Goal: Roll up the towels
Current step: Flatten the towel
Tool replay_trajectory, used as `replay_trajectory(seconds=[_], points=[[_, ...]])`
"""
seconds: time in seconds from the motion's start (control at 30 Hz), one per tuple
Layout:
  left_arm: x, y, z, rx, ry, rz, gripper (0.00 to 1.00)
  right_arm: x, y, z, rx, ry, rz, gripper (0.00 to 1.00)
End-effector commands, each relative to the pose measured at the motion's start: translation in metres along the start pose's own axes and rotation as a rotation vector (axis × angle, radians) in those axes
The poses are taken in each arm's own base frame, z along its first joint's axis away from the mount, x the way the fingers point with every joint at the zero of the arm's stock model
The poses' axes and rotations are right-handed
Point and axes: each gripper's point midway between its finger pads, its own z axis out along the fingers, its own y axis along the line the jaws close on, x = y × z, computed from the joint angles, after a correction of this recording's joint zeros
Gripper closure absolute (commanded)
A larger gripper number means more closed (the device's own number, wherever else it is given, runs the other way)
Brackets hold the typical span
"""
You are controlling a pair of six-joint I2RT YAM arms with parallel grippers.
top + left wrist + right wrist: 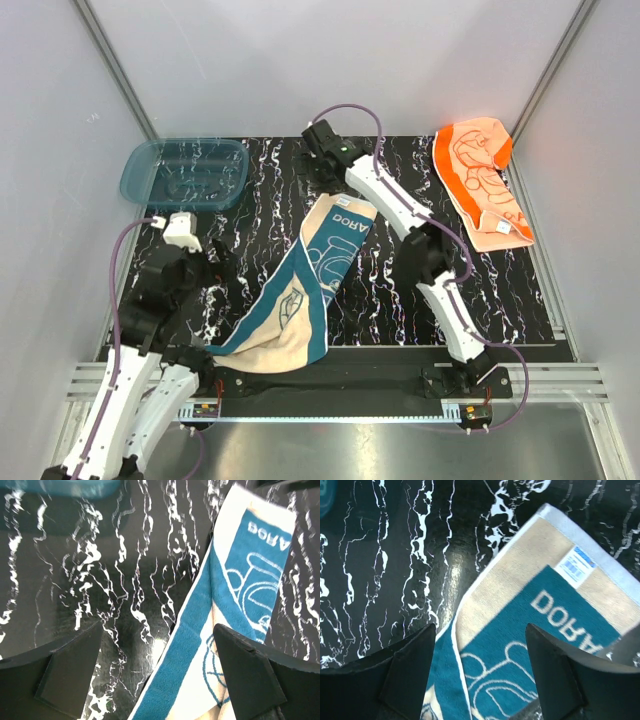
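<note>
The teal-blue towel with cream drawings lies in a long diagonal strip, from mid-table down to the near left edge, partly folded over itself. My right gripper hovers open over its far end. In the right wrist view that gripper has the towel spanning the gap between its fingers, with a lettered band and a label showing. My left gripper stands open to the left of the strip. In the left wrist view the towel passes under the right finger of this gripper. The orange towel lies flat at the far right.
A translucent blue plastic tub sits at the far left corner of the black marbled mat, and its rim shows at the top of the left wrist view. White walls enclose the mat on three sides.
</note>
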Motion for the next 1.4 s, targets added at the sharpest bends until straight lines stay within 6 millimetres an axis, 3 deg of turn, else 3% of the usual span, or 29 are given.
replay_trajectory(seconds=[0.0,0.13,0.4,0.8,1.13,1.37], points=[[-0.013,0.004,-0.007,-0.019,-0.079,0.001,0.01,0.016,-0.005,0.017,0.047,0.070,0.002,0.21],[-0.012,0.003,-0.007,-0.014,-0.078,0.002,0.01,0.041,0.003,0.035,0.035,0.134,0.019,0.26],[-0.013,0.001,-0.008,0.004,-0.087,0.003,0.01,0.087,0.051,0.044,-0.014,0.199,-0.096,0.28],[-0.012,0.000,-0.008,0.009,-0.088,0.002,0.01,0.116,0.066,0.050,-0.021,0.250,-0.110,0.38],[-0.012,0.000,-0.008,0.011,-0.089,0.001,0.01,0.129,0.061,0.061,-0.008,0.281,-0.116,0.62],[-0.011,0.000,-0.007,0.009,-0.085,0.001,0.01,0.112,0.057,0.045,0.023,0.221,-0.132,0.94]])
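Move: The teal towel's left hem, where the folded-over strip crosses it, is about 9 cm back from the right hand, 6 cm left and 12 cm below. The towel's label, at its far end, is level with the hand, roughly 4 cm right. The blue bin lies some 6 cm ahead, 34 cm left. From the left hand, the hem spot is about 12 cm ahead, 17 cm right and well below. The right hand's fingertips come onto the teal towel's left hem at the fold crossing and pinch it, closing from well open to nearly shut. To get there the hand first sinks, then sweeps back and left over the towel while easing lower, about 11 cm down and 9 cm back in all, tipping some 15 degrees steeper. ##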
